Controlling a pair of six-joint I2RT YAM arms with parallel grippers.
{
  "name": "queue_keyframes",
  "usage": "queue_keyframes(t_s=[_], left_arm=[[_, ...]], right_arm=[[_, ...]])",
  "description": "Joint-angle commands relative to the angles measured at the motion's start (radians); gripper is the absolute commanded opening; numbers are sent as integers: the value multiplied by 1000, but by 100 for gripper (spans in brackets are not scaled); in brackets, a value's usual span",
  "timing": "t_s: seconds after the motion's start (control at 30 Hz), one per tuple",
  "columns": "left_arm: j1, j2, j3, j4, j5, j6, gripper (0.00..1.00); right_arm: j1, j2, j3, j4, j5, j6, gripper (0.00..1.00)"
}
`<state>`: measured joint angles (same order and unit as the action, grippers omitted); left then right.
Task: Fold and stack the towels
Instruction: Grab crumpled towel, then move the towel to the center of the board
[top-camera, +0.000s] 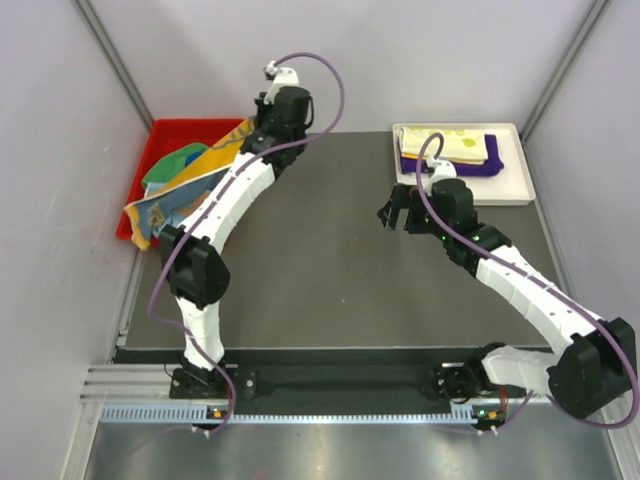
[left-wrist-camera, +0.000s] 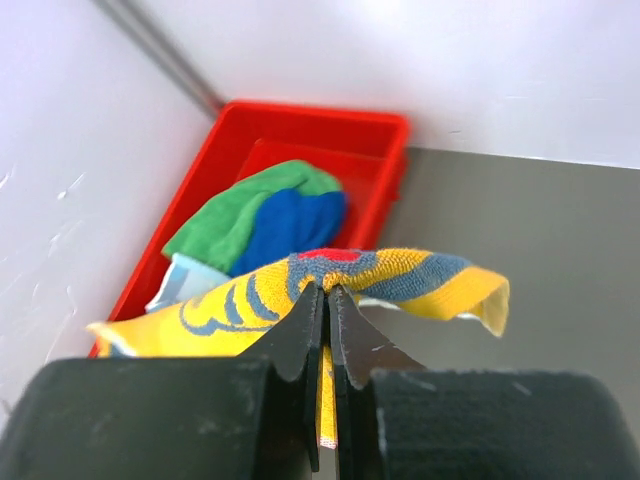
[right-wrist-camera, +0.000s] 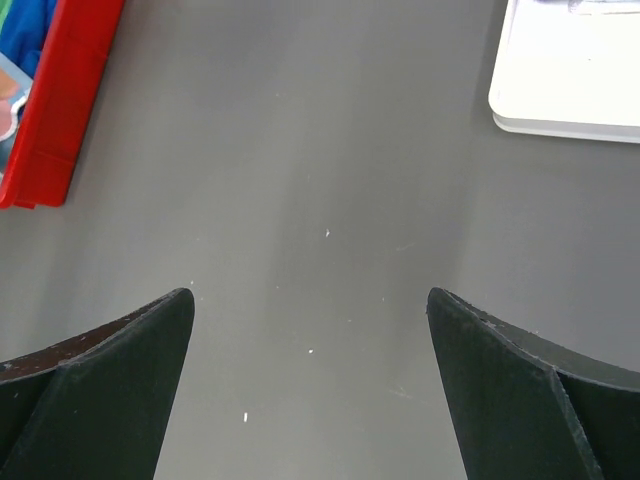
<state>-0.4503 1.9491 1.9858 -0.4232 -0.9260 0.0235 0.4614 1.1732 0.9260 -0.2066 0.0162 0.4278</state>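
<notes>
My left gripper (left-wrist-camera: 326, 290) is shut on a yellow towel with blue pattern (left-wrist-camera: 410, 280), pinching a fold of it over the red bin (left-wrist-camera: 320, 125). From above, that yellow towel (top-camera: 165, 205) drapes across the bin's near edge beside the left arm, with the left gripper (top-camera: 250, 138) at its far end. A green towel (left-wrist-camera: 240, 210) and a royal blue towel (left-wrist-camera: 295, 225) lie crumpled in the bin. On the white tray (top-camera: 515, 185), a folded yellow towel (top-camera: 455, 143) lies on a purple towel (top-camera: 450, 167). My right gripper (top-camera: 398, 212) hangs open over the dark table, holding nothing.
The red bin (top-camera: 140, 190) sits at the table's back left against the wall. The white tray (right-wrist-camera: 570, 70) is at the back right. Dark table top (right-wrist-camera: 320, 200) lies below the right gripper (right-wrist-camera: 310, 300). Walls close in on both sides.
</notes>
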Motion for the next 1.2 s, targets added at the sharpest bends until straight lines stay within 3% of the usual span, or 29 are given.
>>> queue_keyframes(t_s=[0.0, 0.17, 0.33, 0.53, 0.63, 0.7, 0.87, 1.03, 1.17], left_arm=[[-63, -78, 71, 123, -46, 73, 0], [-172, -102, 174, 133, -40, 144, 0], [-283, -144, 183, 60, 56, 89, 0], [-315, -190, 142, -51, 355, -103, 0], [-335, -269, -39, -29, 486, -204, 0], [-353, -359, -259, 81, 576, -278, 0], [-419, -486, -572, 138, 658, -393, 0], [-592, -647, -891, 179, 797, -517, 0], [-793, -746, -1094, 196, 849, -666, 0]], right_arm=[[-13, 9, 63, 30, -12, -14, 100], [-13, 23, 79, 36, -6, -11, 100], [-30, 13, 99, 9, 47, -11, 100], [-85, -69, 80, -34, 125, 12, 100], [-119, -121, 60, -65, 186, 17, 100], [-136, -145, 44, -74, 212, 15, 100], [-188, -198, 8, -99, 214, 5, 100], [-188, -192, -27, -68, 185, -12, 100], [-187, -127, -26, -34, 121, -18, 100]])
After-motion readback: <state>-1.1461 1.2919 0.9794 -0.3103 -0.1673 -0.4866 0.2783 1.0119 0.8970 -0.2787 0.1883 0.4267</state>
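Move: The left gripper already holds the yellow towel high up, the towel's tail trailing about 25 cm to its left and 10 cm back. Its goal is the bare table near the front edge, some 33 cm back, 25 cm right and 32 cm below. The red bin's middle is roughly 15 cm left, 3 cm ahead. From the open right hand that table spot is about 16 cm back and 11 cm left; the white tray is 22 cm ahead, 17 cm right. Keep the left fingers shut on the yellow towel and draw its tail away from the red bin: first rise about 12 cm while swinging right and a little back, then sweep back and down towards the front of the table, ending roughly 35 cm back from the start. Turn the wrist well clockwise and point it more steeply down. Shift the open, empty right hand about 10 cm right. ##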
